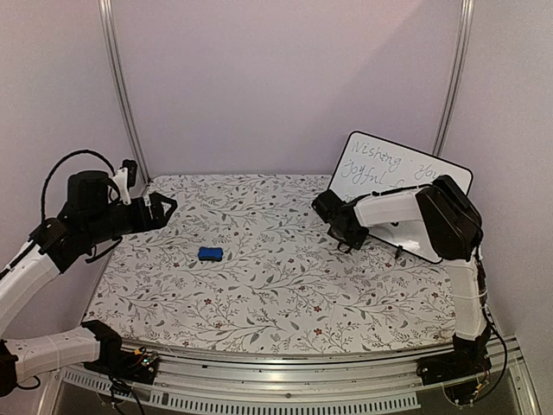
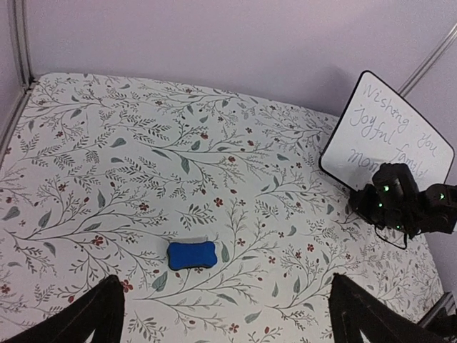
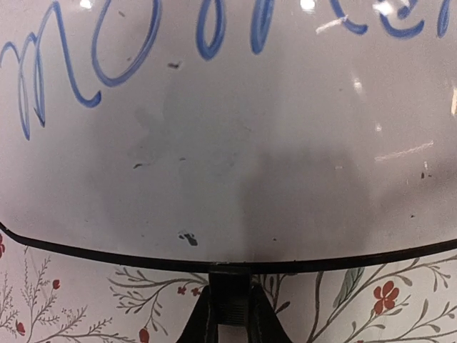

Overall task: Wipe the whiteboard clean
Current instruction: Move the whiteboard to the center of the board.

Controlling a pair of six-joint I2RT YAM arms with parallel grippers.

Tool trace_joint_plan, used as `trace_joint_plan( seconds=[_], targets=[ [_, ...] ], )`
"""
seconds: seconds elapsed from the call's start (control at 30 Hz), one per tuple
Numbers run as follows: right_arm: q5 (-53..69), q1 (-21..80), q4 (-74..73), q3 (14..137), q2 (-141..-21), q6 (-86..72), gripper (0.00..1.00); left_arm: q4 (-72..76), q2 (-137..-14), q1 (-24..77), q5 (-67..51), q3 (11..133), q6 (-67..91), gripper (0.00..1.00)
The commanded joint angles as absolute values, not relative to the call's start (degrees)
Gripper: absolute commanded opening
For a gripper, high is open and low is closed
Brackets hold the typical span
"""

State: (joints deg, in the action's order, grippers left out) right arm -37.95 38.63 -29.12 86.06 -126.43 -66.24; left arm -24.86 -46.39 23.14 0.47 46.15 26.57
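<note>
The whiteboard (image 1: 404,162) stands tilted at the back right of the table, with blue handwriting across it. My right gripper (image 1: 343,226) is at its lower left edge. In the right wrist view the board (image 3: 235,164) fills the frame, and my right gripper (image 3: 230,306) is shut on a small black foot under its black frame. The blue eraser (image 1: 210,253) lies flat on the cloth left of centre. My left gripper (image 1: 164,207) hovers open above the table's left side. In its wrist view the eraser (image 2: 191,254) lies ahead of the spread fingers (image 2: 89,318), with nothing between them.
A floral tablecloth (image 1: 276,285) covers the table. Metal frame posts (image 1: 121,86) rise at the back corners against plain walls. The right arm (image 1: 449,216) reaches across in front of the board's lower right part. The aluminium rail (image 1: 285,389) runs along the near edge.
</note>
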Motion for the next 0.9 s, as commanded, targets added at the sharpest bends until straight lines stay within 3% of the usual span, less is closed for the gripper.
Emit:
trace_joint_plan(
  seconds=[0.0,0.37,0.87],
  targets=[
    [-31.39,41.64,-27.86,89.56,-129.86,-66.34,0.0,-26.45,-48.49,22.76,3.41,49.36,26.87,1.0],
    [-30.86,46.94,-29.06,96.79,-135.38,-64.68,0.0,-25.75,-50.22,22.76,2.01,52.3,26.36,1.0],
    [-31.98,51.78,-28.83,107.15,-141.51,-61.65,0.0,-22.48,-46.08,22.85,0.44,46.28,28.99,1.0]
  ],
)
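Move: The right hand already pinches the clip on the whiteboard's near lower edge, about a third of the way along it. The middle of the table lies roughly 20 cm to this hand's left and 10 cm back; the whiteboard's own middle is some 9 cm right, about 1 cm ahead and 12 cm above, and the eraser about 41 cm left and 11 cm back. From the idle left hand the table's middle is roughly 28 cm right, 5 cm ahead and 26 cm below. Keeping its pinch on the clip at the lower edge, the right hand draws the whiteboard about 13 cm to the left towards the middle of the table, staying low and at nearly the same reach from its base. On the way the wrist turns steadily counter-clockwise by some 15 degrees, swinging the board squarer to the robot, with the fingers kept shut on the clip throughout. ##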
